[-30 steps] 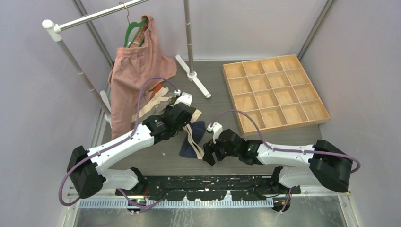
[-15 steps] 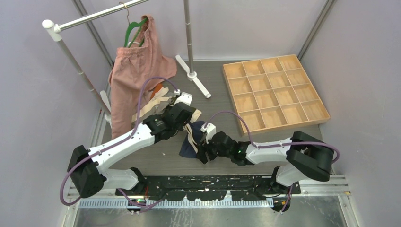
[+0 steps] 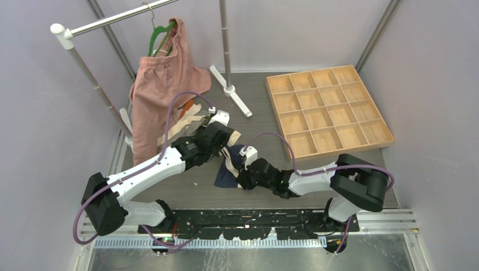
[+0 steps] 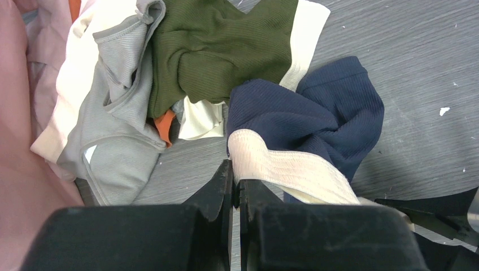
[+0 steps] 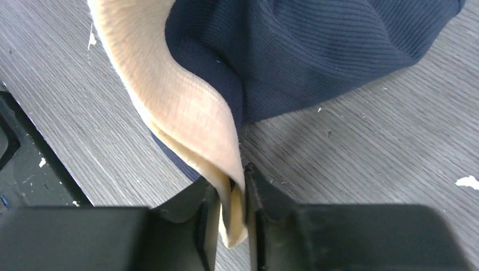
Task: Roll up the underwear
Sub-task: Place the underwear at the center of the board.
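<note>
The navy underwear (image 3: 225, 176) lies crumpled on the grey table between my two grippers. Its cream waistband (image 4: 294, 169) runs from one to the other. My left gripper (image 4: 236, 176) is shut, pinching one end of that waistband at the jaw tips. The right gripper (image 5: 231, 192) is closing on a folded part of the waistband (image 5: 186, 113), with the navy cloth (image 5: 316, 51) just beyond it. In the top view the left gripper (image 3: 227, 149) sits at the garment's far end and the right gripper (image 3: 242, 179) at its near right side. Olive (image 4: 220, 51), grey (image 4: 113, 130) and orange (image 4: 165, 125) underwear lie heaped behind.
A wooden compartment tray (image 3: 339, 153) stands at the back right. A clothes rail at the back left carries a large pink garment (image 3: 161, 90) on a green hanger (image 3: 158, 35); the rail's foot (image 3: 233, 95) rests mid-table. A black rail (image 3: 248, 217) runs along the near edge.
My right arm has reached left to the navy underwear, and its jaws are closing on the waistband. The left gripper has stayed shut in place.
</note>
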`<state>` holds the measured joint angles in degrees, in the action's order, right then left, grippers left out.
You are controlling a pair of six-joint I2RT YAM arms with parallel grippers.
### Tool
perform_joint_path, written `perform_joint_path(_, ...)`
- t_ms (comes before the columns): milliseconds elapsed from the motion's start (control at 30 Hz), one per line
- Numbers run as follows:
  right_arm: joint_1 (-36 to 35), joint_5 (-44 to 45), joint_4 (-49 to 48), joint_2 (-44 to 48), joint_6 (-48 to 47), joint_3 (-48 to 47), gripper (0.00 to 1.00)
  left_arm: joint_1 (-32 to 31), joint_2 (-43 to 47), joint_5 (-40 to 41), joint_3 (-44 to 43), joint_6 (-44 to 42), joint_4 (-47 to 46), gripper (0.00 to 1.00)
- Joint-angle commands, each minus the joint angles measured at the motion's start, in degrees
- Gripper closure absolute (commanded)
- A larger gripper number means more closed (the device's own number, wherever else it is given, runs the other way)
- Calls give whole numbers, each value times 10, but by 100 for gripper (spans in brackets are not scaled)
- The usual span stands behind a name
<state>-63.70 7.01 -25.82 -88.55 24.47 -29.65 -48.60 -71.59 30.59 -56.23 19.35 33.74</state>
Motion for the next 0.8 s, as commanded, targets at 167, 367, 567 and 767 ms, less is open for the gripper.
perform_joint_path(167, -4, 37, -23, 5, 26, -16, 99, 4, -2, -6, -14, 14, -8, 100)
perform_joint_path(367, -4, 58, 13, 41, 31, -21, 99, 4, 0, -9, -14, 24, -6, 99)
perform_joint_path(567, -3, 98, 40, 119, 52, 5, 99, 4, 34, -23, -5, 34, -9, 99)
perform_joint_path(767, -3, 158, 118, 233, 55, 3, 99, 4, 77, -39, 1, 37, 0, 99)
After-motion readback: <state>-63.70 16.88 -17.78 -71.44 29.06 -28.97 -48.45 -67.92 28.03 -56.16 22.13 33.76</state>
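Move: The cream waistband's free end lies right at the right fingertips, between the half-shut fingers, at table level. The middle of the navy underwear is some 6 cm ahead of that hand and 4 cm to its left; the olive underwear lies about 18 cm ahead and 9 cm left, the wooden tray roughly 27 cm ahead and 32 cm right. From the left hand, which still holds the band's other end, the free end is about 10 cm back, 8 cm right and 12 cm below. Upward, after a short stay at the table while its fingers shut on the waistband's free end: the right hand lifts that end about 7.5 cm, easing some 3 cm to the right and forward and turning roughly 10 degrees clockwise. The left hand keeps its pinch on the other end, nearly still, and rises only about 1.5 cm at the last. ##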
